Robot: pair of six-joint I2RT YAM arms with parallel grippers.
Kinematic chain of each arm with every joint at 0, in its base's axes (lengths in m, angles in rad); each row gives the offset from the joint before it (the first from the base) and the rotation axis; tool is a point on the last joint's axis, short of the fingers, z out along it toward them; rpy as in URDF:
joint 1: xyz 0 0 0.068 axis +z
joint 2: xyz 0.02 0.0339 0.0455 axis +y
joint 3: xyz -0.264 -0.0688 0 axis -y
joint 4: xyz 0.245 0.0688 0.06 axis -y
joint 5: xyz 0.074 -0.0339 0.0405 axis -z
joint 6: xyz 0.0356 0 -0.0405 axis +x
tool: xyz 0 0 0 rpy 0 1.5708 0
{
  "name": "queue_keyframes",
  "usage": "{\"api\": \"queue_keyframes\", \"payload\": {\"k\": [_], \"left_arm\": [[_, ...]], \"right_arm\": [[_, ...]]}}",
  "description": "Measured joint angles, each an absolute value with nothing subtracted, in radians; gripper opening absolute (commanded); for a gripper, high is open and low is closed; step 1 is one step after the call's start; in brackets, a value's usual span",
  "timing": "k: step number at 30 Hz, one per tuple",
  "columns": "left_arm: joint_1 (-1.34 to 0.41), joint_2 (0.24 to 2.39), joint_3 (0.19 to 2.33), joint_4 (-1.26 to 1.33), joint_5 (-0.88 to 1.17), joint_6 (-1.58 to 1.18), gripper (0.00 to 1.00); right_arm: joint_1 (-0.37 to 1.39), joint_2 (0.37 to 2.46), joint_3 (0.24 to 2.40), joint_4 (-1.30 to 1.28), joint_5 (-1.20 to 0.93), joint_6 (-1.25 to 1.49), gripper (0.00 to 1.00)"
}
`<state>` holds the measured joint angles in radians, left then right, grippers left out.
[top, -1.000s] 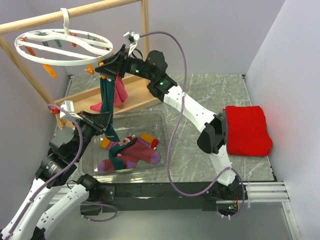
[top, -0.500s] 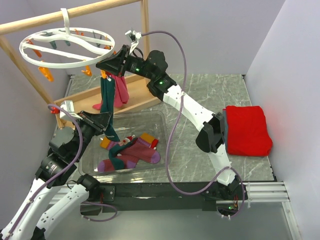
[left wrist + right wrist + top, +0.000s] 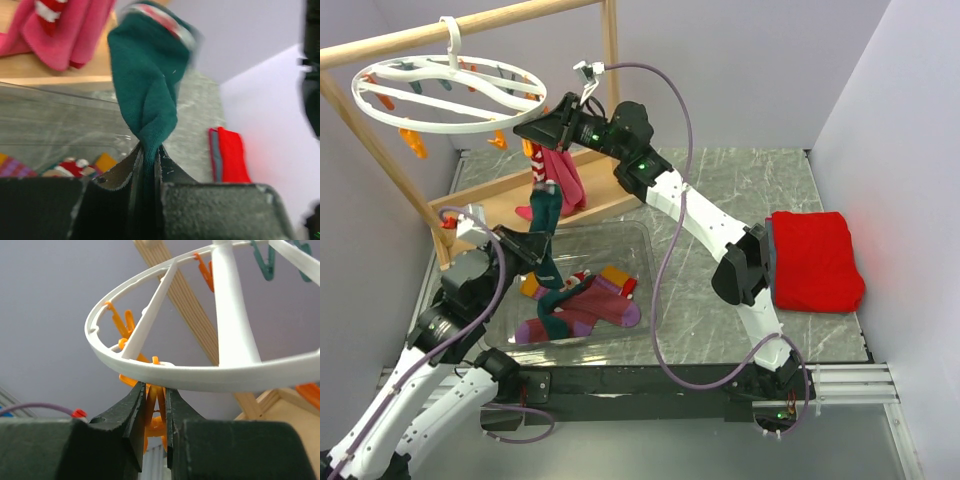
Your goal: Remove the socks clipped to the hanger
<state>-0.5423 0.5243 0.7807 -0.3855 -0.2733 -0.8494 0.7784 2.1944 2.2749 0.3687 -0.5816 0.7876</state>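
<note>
The white round hanger [image 3: 450, 85] hangs by its hook from the wooden rail. Just under its ring [image 3: 200, 377], my right gripper [image 3: 528, 130] [image 3: 155, 387] is shut on an orange clip [image 3: 159, 407]. A dark teal sock [image 3: 546, 215] [image 3: 145, 90] stands up from my left gripper [image 3: 533, 243] [image 3: 148, 150], which is shut on its lower part. The sock's top end is blurred, and no clip shows on it. Behind it hangs a magenta pink sock [image 3: 568, 180] [image 3: 65, 35] with a red-and-white striped piece [image 3: 537, 160]. More socks [image 3: 595, 305] lie in the clear bin.
The clear plastic bin [image 3: 642, 240] sits beyond the left arm's base. A wooden rail frame [image 3: 610, 40] with a low wooden base board [image 3: 600, 200] stands at the back left. A folded red cloth [image 3: 815, 260] lies at the right. Further orange and teal clips [image 3: 410, 140] hang from the ring.
My right gripper closed on the orange clip. The teal sock's top dropped away from the ring. My left arm shifted a little down, still holding the sock. The hanger rocked.
</note>
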Motion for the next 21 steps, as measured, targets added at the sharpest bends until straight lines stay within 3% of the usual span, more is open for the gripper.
{"api": "queue_keyframes", "payload": {"k": [9, 10, 11, 12, 13, 18, 19, 20, 21], "left_arm": [[-0.542, 0.678, 0.839, -0.383, -0.338, -0.782, 0.1], [-0.542, 0.674, 0.839, -0.386, -0.337, -0.781, 0.11], [-0.542, 0.664, 0.839, -0.391, -0.336, -0.781, 0.11], [-0.542, 0.649, 0.838, -0.395, -0.334, -0.783, 0.12], [-0.542, 0.627, 0.838, -0.405, -0.334, -0.787, 0.12], [-0.542, 0.483, 0.817, -0.467, -0.33, -0.826, 0.13], [-0.542, 0.462, 0.817, -0.479, -0.329, -0.833, 0.14], [-0.542, 0.444, 0.817, -0.492, -0.328, -0.839, 0.14], [-0.542, 0.434, 0.817, -0.502, -0.327, -0.847, 0.15]], "right_arm": [[0.778, 2.159, 2.224, 0.326, -0.51, 0.896, 0.0], [0.778, 2.154, 2.218, 0.323, -0.505, 0.896, 0.04], [0.778, 2.143, 2.205, 0.323, -0.498, 0.892, 0.2], [0.778, 2.139, 2.2, 0.322, -0.494, 0.89, 0.28], [0.778, 2.137, 2.199, 0.322, -0.492, 0.887, 0.41], [0.778, 2.137, 2.2, 0.304, -0.494, 0.871, 0.74], [0.778, 2.137, 2.2, 0.297, -0.493, 0.866, 0.9], [0.777, 2.137, 2.201, 0.289, -0.493, 0.862, 0.99], [0.777, 2.137, 2.202, 0.279, -0.492, 0.859, 1.0]]}}
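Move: The left gripper holds the green sock, already off its clip, some 25 cm above the tray's sock pile, whose middle lies about 5 cm ahead and 6 cm to its right. The pink sock hangs roughly 18 cm straight ahead of the left gripper and 5 cm lower. The right gripper is shut on the orange clip, directly between its fingers; the hanger's middle is about 13 cm to its left, 3 cm ahead and 3 cm higher. Keep the left fingers shut on the green sock: swing the hand forward about 3 cm, dipping slightly, then whip it back about 5 cm while drifting left and rising a little. Hold the right hand nearly in place at the hanger rim, roll it some 10 degrees, then open its fingers wide to let go of the orange clip. ##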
